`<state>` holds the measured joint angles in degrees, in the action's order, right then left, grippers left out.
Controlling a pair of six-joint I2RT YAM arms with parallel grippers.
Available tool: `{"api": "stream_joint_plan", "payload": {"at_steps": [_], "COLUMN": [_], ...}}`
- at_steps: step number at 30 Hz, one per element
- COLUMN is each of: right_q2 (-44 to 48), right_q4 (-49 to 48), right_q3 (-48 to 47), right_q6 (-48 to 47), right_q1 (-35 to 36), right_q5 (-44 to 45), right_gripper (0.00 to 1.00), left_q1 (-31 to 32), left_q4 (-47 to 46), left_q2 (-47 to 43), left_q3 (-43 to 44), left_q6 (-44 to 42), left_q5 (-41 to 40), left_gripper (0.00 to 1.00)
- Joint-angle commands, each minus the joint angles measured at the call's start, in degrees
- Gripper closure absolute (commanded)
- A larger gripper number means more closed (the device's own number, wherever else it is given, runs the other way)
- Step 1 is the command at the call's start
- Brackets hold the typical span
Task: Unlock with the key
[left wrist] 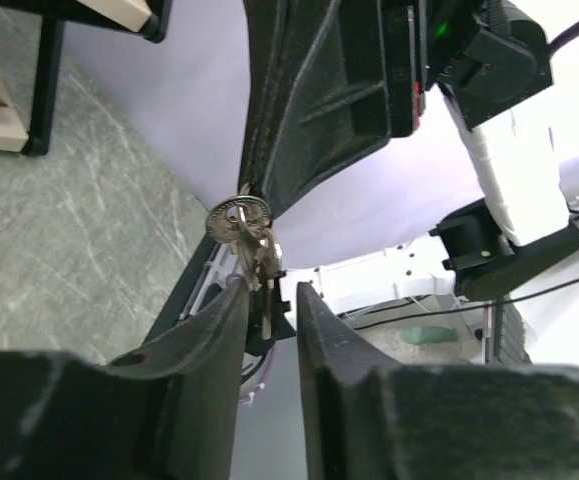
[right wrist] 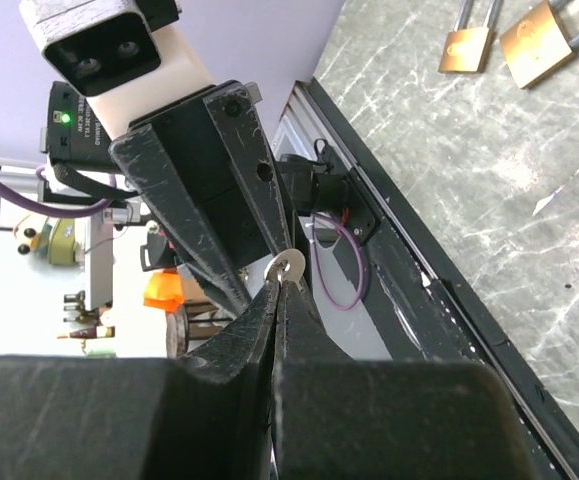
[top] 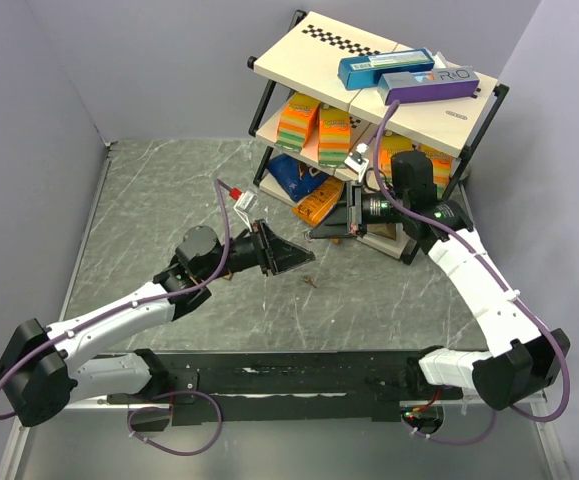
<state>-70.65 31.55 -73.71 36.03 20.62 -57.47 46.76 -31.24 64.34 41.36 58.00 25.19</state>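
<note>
My right gripper (right wrist: 279,285) is shut on the key (right wrist: 288,265), whose round silver head sticks out past its tips. In the left wrist view the key (left wrist: 239,214) hangs from the right gripper's tips with thin blades dangling below. My left gripper (left wrist: 272,290) is open by a narrow gap, and the blades hang right at the tip of its left finger (left wrist: 231,300). In the top view the left gripper (top: 294,260) and the right gripper (top: 327,228) meet tip to tip above the table's middle. Two brass padlocks (right wrist: 466,45) (right wrist: 536,40) lie on the table, away from both grippers.
A black shelf rack (top: 369,60) with coloured boxes stands at the back right, just behind the right arm; its leg shows in the left wrist view (left wrist: 44,80). The black base rail (top: 289,375) runs along the near edge. Grey walls enclose the marble tabletop (top: 169,200).
</note>
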Motion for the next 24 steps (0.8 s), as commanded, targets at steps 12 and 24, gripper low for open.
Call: {"api": "stream_joint_plan", "payload": {"at_steps": [12,24], "right_q2": [1.65,9.65], "right_q4": [3.42,5.01], "right_q3": [0.85,4.54], "right_q6": [-5.87,-20.21], "right_q1": [-0.67,0.2], "right_q5": [5.52,2.04], "right_gripper": [1.0,0.36], "left_q1": [0.52,0.44], "left_q4": [14.18,39.57], "left_q2": [-0.44,1.4], "left_q3": [4.33,13.2], "left_q6": [-5.52,-17.91], "left_q5": [-2.88,17.69], "left_gripper": [0.99,0.99]}}
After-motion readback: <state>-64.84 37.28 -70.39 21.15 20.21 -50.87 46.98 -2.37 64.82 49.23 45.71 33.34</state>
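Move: The key sits in the right fingertips, about 2 cm left of the right hand's point and 1 cm back and below; the half-open left fingers wait some 4 cm back and 2 cm left of the right hand. From the left hand the key is about 3 cm ahead and 1 cm to the right, nearly level. A spare key lies on the table some 25 cm below the left hand and about 4 cm ahead. Left hand pinches the key and carries it about 5 cm down, finally back, while right sinks and lets go. ##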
